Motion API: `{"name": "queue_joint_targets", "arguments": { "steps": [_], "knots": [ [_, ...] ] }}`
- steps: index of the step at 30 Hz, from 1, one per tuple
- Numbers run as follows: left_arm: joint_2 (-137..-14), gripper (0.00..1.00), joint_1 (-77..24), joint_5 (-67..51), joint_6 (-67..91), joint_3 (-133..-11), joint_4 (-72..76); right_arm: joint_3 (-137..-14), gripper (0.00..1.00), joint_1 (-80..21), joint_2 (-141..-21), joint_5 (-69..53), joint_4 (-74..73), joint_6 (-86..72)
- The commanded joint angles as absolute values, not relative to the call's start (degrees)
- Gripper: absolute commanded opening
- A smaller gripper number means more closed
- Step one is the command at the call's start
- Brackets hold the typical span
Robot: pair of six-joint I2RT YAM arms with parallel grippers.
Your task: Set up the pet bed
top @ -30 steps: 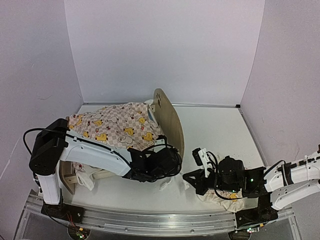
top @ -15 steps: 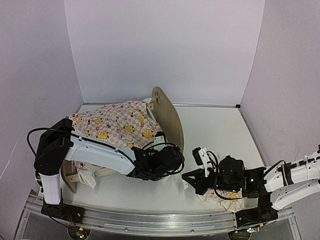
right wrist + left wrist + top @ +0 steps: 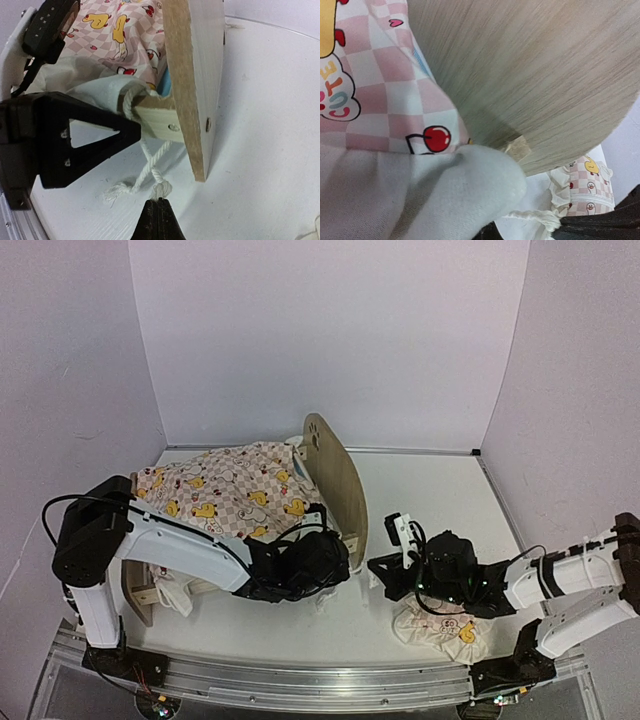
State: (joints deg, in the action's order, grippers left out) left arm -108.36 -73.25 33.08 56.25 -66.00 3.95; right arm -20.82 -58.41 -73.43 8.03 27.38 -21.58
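The pet bed [image 3: 335,480] stands at the table's left, its rounded wooden headboard [image 3: 195,75] upright and a duck-print quilt [image 3: 225,490] spread over it. A white cord [image 3: 150,160] is looped round the bed's side rail [image 3: 157,117] at the near corner by the headboard. My right gripper [image 3: 161,202] is shut on the cord's knotted end just above the table. My left gripper [image 3: 132,132] is shut, its tip against the cord loop and white cloth [image 3: 445,195] at that rail. Whether it holds anything, I cannot tell. From above, the two grippers [image 3: 322,558] [image 3: 378,575] sit close together.
A small frilled pillow [image 3: 445,625] lies on the table under my right arm, near the front edge, and shows in the left wrist view [image 3: 587,180] too. The cord's frayed end [image 3: 115,190] rests on the table. Walls close in the back and both sides.
My left gripper has closed at the bed's near corner. My right arm has moved toward the back of the table, leaving more of the pillow uncovered.
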Motion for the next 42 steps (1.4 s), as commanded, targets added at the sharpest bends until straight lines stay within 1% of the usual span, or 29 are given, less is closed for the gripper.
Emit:
{"name": "queue_joint_targets", "arguments": {
  "steps": [1,5,9,13,17,28,40,42],
  "knots": [
    [-103.99,0.0,-72.87,30.98,52.97,-64.69,9.81,-25.37,0.0,-57.38,-76.89,2.36,38.91,-11.48],
    [-102.26,0.0,-72.95,29.67,51.35,-62.98,11.37,-25.59,0.0,-56.65,-78.98,2.85,42.1,-7.13],
    [-100.94,0.0,-72.9,29.18,50.68,-61.07,11.94,-26.38,0.0,-54.57,-81.25,0.51,43.34,-5.6],
    [-100.32,0.0,-72.91,27.91,49.67,-59.57,13.68,-28.39,0.0,-52.58,-85.36,-5.13,44.3,-3.5],
    [-99.41,0.0,-72.88,27.24,48.01,-58.05,15.48,-30.2,0.0,-52.39,-89.43,-8.65,44.62,3.66],
    [-99.5,0.0,-72.93,20.77,41.11,-58.0,18.89,-33.26,0.0,-50.72,-94.52,-16.67,45.49,16.6],
    [-98.2,0.0,-71.59,18.33,41.43,-55.28,19.78,-36.9,0.0,-49.66,-99.99,-28.92,48.85,29.08],
    [-97.74,0.0,-71.42,18.12,41.44,-54.8,19.77,-37.82,0.0,-49.57,-100.66,-29.12,48.81,30.14]
  ]
}}
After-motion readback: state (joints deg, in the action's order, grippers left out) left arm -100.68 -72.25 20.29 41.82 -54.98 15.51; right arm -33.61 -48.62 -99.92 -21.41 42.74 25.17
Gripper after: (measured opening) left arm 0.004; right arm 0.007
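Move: The rope end in the right fingers is to go to the white cloth corner at the left fingertips, about 6 cm to the right hand's left and 3 cm ahead, nearly level. From the right hand, the rail end lies some 5 cm ahead, 4 cm left and slightly lower; the loose tassel about 9 cm left, 5 cm back on the table; the small pillow roughly 10 cm back, 15 cm right. That cloth corner is about 2 cm ahead of the left hand. Leftwards and a little forward, the right hand carries the pinched rope end some 7 cm in to the cloth corner by the rail end, first lifting about 2 cm, then sinking past its starting height. It rolls counter-clockwise, seen from behind the hand, by about 40 degrees and swings to point more to the left, fingers still shut. The left hand, kept shut at the rope and cloth, eases back and slightly up, turning clockwise. ##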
